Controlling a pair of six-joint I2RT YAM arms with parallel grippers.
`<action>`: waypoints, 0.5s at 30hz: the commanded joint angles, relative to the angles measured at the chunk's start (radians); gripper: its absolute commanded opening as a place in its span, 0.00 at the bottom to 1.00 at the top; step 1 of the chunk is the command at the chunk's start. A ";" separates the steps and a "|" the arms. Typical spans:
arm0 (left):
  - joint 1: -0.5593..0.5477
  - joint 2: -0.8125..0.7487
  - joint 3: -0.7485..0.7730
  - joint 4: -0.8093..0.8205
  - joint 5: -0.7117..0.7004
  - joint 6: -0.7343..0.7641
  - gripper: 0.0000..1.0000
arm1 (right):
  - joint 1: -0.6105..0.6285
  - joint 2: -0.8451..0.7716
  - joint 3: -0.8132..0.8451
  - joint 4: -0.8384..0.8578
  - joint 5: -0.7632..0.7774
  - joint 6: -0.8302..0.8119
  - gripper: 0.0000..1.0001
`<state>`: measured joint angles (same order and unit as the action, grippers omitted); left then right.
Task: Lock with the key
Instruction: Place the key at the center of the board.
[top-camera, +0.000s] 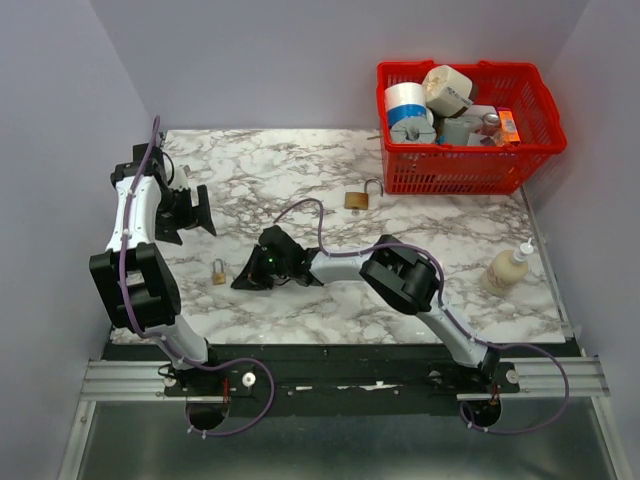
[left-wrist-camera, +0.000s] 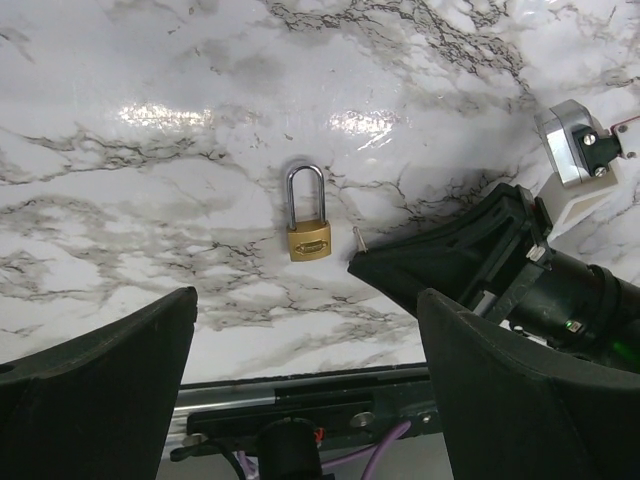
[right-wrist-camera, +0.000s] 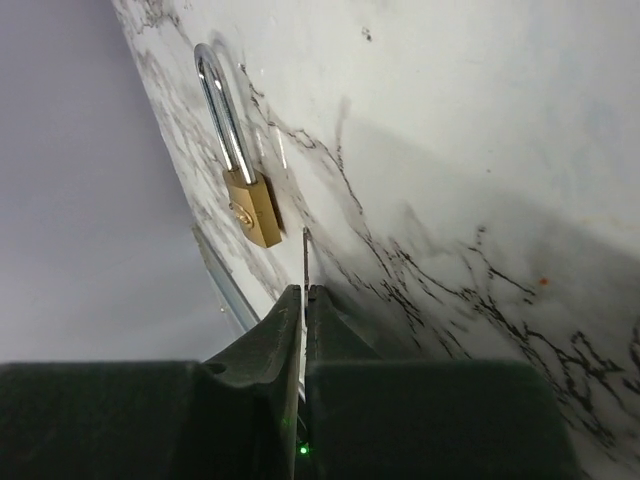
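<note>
A small brass padlock (top-camera: 218, 271) (left-wrist-camera: 309, 235) (right-wrist-camera: 250, 205) with a tall steel shackle lies flat on the marble table, near its front left. My right gripper (top-camera: 243, 280) (right-wrist-camera: 303, 292) is low beside it, shut on the key (right-wrist-camera: 305, 255). Only the key's thin metal blade shows, sticking out between the pads; its tip (left-wrist-camera: 358, 238) points towards the padlock's body, a short gap away. My left gripper (top-camera: 198, 212) (left-wrist-camera: 307, 300) hovers open above the table's left side, looking down at the padlock with nothing between its fingers.
A second brass padlock (top-camera: 358, 198) lies further back, near a red basket (top-camera: 465, 170) full of items at the back right. A pale squeeze bottle (top-camera: 505, 268) stands at the right. The table's front edge and metal rail (left-wrist-camera: 300, 400) run just in front of the padlock.
</note>
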<state>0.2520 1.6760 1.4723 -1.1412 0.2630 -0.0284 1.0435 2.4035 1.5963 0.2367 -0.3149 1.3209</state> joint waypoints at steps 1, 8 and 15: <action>0.021 -0.036 0.013 -0.031 0.032 -0.007 0.99 | 0.013 0.029 0.027 -0.005 0.036 0.018 0.19; 0.032 -0.036 0.010 -0.028 0.035 -0.015 0.99 | 0.012 0.029 0.070 -0.082 0.065 0.012 0.32; 0.035 -0.032 0.006 -0.026 0.033 -0.021 0.99 | 0.013 0.042 0.188 -0.234 0.112 -0.064 0.35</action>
<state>0.2749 1.6699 1.4723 -1.1542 0.2779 -0.0338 1.0466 2.4096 1.7065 0.1093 -0.2623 1.3090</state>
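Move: Just beyond the right fingertips, the key lies with its middle about 2 cm ahead, 1 cm to the left and 1 cm below that hand, its blade pointing forward. The near brass padlock lies some 3 cm ahead, 5 cm left and 1 cm lower; the other brass padlock is around 22 cm ahead and 29 cm right. From the left hand, the key lies roughly 6 cm back, 7 cm right and 13 cm down. Opening its already slightly parted fingers to about a third, the right hand lets go of the key's bow just right of the near padlock. It scarcely moves at first, then eases up and forward about 1.5 cm each, with 1 cm to the left towards that padlock, tips low over the key. ##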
